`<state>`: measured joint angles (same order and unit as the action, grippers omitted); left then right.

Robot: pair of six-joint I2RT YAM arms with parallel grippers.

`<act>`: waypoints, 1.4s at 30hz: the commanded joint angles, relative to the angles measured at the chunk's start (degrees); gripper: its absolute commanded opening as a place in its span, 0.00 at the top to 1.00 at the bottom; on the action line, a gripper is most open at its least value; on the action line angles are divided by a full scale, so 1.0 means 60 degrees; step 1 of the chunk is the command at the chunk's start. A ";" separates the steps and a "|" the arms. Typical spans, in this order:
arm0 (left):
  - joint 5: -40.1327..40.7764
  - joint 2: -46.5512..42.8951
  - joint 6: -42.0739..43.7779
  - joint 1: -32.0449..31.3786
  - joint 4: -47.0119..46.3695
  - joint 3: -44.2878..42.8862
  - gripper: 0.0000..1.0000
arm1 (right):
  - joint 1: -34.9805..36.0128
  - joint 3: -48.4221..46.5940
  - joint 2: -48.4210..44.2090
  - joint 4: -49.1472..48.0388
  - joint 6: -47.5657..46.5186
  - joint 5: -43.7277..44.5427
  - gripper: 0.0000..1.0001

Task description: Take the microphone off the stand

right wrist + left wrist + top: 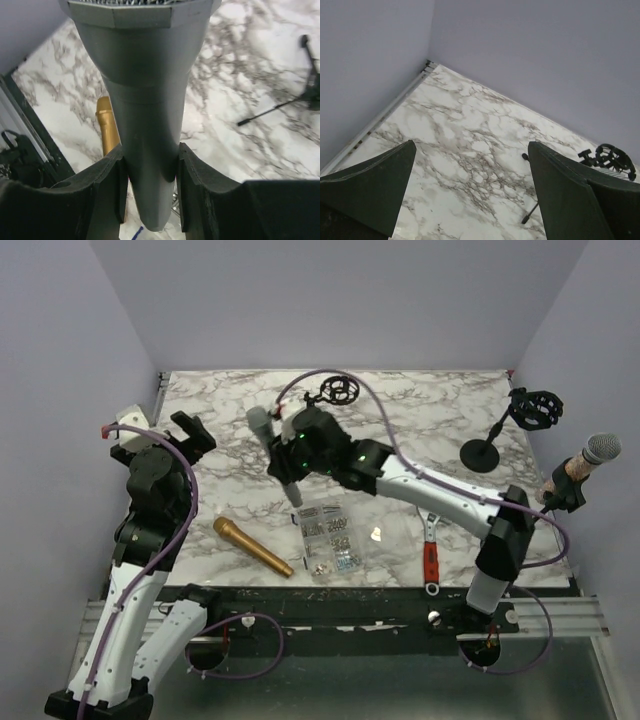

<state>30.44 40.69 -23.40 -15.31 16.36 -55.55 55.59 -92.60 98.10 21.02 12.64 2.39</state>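
My right gripper is shut on a grey microphone and holds it tilted above the table's middle, head up and to the left. In the right wrist view the microphone fills the gap between my fingers, and the gripper is closed on its lower body. A small black tripod stand with an empty shock mount stands at the back centre, apart from the microphone; it shows in the left wrist view too. My left gripper is open and empty at the left, also seen from its wrist.
A gold microphone lies near the front edge, also in the right wrist view. A clear parts box and a red-handled wrench lie at the front. A second stand with a round base and another microphone are at the right.
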 commanded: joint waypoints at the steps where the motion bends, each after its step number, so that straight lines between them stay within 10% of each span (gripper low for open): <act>1: 0.1884 -0.0508 0.0017 0.0062 -0.0148 0.0158 0.02 | 0.0691 -0.1414 0.1178 0.0803 -0.0511 0.0429 0.99; 42: 0.1119 -0.0512 -0.0378 0.0074 -0.0125 0.0264 0.02 | 0.1377 -0.4682 0.6558 0.3236 -0.0513 -0.0254 0.99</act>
<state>38.35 37.60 -25.15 -15.09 15.94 -54.48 63.13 -120.97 136.73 40.18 9.02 1.85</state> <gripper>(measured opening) 0.979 0.435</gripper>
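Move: The right hand already grips the grey microphone; the bare spot it is bound for lies about 9 cm left, 5 back and 25 below. The gold microphone lies about 10 cm left, 11 back; the screw box roughly 6 right, 9 back; the empty tripod stand some 17 ahead, 5 right, all far below. From the left hand that spot is about 11 cm right, 4 back and 34 below. Fingers tipping downward, the right hand lowers its grey microphone some 20 cm and left, towards the gold one. ##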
